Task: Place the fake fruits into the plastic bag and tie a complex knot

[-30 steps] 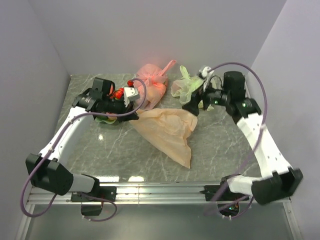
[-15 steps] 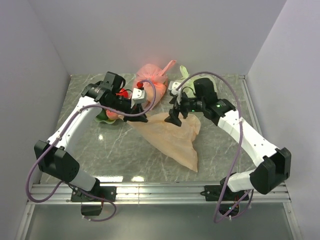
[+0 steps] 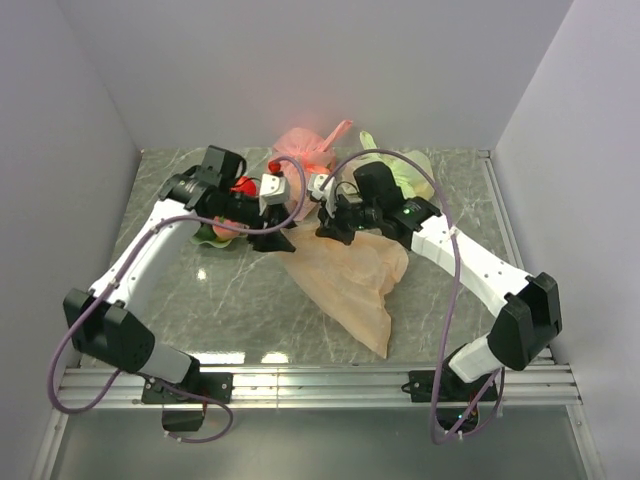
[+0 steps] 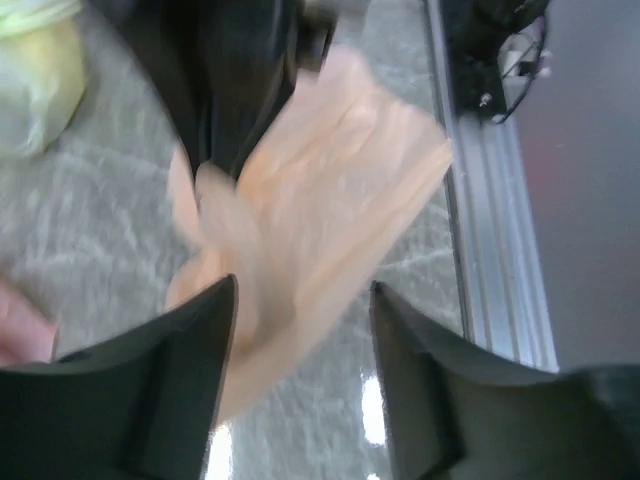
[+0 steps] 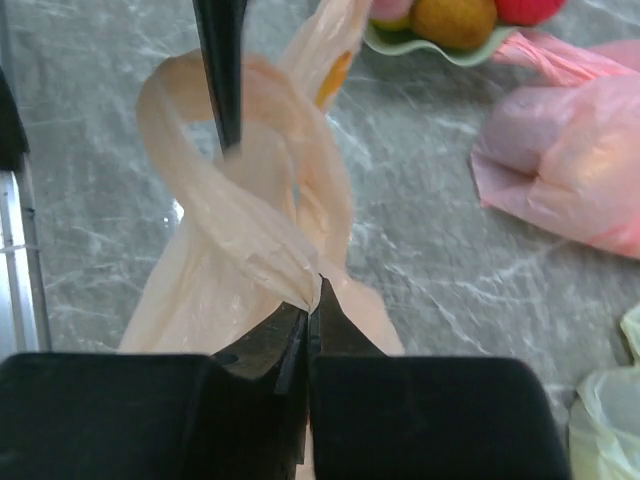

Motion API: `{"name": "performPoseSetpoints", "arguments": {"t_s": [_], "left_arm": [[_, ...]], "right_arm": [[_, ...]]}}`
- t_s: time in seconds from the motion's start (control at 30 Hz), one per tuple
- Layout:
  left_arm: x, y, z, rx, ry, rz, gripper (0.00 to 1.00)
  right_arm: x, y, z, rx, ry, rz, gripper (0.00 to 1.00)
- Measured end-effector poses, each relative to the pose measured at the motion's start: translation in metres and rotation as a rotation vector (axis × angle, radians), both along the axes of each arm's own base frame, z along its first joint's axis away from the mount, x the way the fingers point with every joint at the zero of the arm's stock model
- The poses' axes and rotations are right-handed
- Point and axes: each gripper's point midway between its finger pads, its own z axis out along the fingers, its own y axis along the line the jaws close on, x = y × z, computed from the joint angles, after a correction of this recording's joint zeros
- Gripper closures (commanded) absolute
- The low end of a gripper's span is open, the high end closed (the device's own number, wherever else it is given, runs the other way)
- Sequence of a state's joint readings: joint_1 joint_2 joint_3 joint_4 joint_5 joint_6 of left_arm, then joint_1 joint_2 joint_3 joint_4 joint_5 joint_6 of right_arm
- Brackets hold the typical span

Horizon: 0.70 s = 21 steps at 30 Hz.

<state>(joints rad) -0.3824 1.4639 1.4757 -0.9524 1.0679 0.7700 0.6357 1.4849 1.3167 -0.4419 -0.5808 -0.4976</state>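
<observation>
The pale orange plastic bag (image 3: 352,275) lies flat in the middle of the table, mouth toward the back. My right gripper (image 5: 313,300) is shut on a bunched handle (image 5: 245,225) of it, which stands up in a twisted loop. My left gripper (image 3: 274,240) is open at the bag's left top corner; bag plastic (image 4: 320,200) lies between and beyond its fingers (image 4: 205,340). One left finger (image 5: 222,70) pokes down by the loop. The fake fruits (image 5: 455,18) sit in the pale green dish (image 5: 440,52); a red one (image 3: 243,186) shows behind my left arm. No knot is visible.
A pink-red tied bag (image 3: 305,150) and a light green tied bag (image 3: 400,165) lie at the back; the pink bag (image 5: 570,170) is close to the right of the handle. Grey walls enclose three sides. A metal rail (image 3: 320,380) runs along the near edge.
My right arm swung left from the green bag to the orange bag and shut on its handle. My left gripper moved right from the dish to the bag's mouth.
</observation>
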Motion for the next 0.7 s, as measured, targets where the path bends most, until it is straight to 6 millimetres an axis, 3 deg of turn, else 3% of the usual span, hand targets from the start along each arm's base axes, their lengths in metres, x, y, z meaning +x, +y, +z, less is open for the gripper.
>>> {"name": "performPoseSetpoints", "arguments": {"t_s": [0.07, 0.23, 0.33, 0.4, 0.57, 0.7], "left_arm": [[0.004, 0.018, -0.003, -0.005, 0.022, 0.092, 0.15], [0.033, 0.082, 0.013, -0.04, -0.06, 0.361, 0.09], [0.035, 0.084, 0.02, -0.045, -0.109, 0.357, 0.01], [0.038, 0.081, 0.018, -0.043, -0.114, 0.342, 0.01], [0.058, 0.078, 0.009, -0.038, -0.133, 0.324, 0.01], [0.066, 0.076, 0.016, -0.055, -0.196, 0.316, 0.01]], "right_arm": [[0.002, -0.004, 0.002, 0.0, -0.002, -0.024, 1.0], [-0.009, -0.014, 0.025, 0.041, -0.038, -0.048, 1.0], [-0.015, -0.019, 0.045, 0.078, -0.076, -0.05, 1.0], [-0.018, -0.02, 0.051, 0.089, -0.084, -0.049, 1.0], [-0.021, -0.021, 0.051, 0.088, -0.074, -0.046, 1.0], [-0.023, -0.023, 0.049, 0.078, -0.071, -0.041, 1.0]]}}
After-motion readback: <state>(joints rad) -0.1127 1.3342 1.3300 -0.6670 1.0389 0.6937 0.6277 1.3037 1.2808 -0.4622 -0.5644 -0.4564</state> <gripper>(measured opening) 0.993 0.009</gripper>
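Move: The fruit bowl lies about 15 cm left and 13 cm ahead of the left hand, some 17 cm lower; the knotted pink bag is roughly 22 cm ahead and 3 cm right of that hand. From the right hand, the body of the peach bag it grips is about 6 cm back, 5 cm right and 10 cm below, the knotted green bag some 18 cm ahead and 18 cm right, and the bowl 26 cm left and 12 cm ahead. Leftward first, then forward, the left hand draws off the peach bag towards the fruit bowl, about 10 cm in all, its half-open fingers spreading fully and the wrist swinging some 20 degrees counter-clockwise. The right hand, still pinching the bag's rim, lifts about 5 cm while easing slightly back and right. ##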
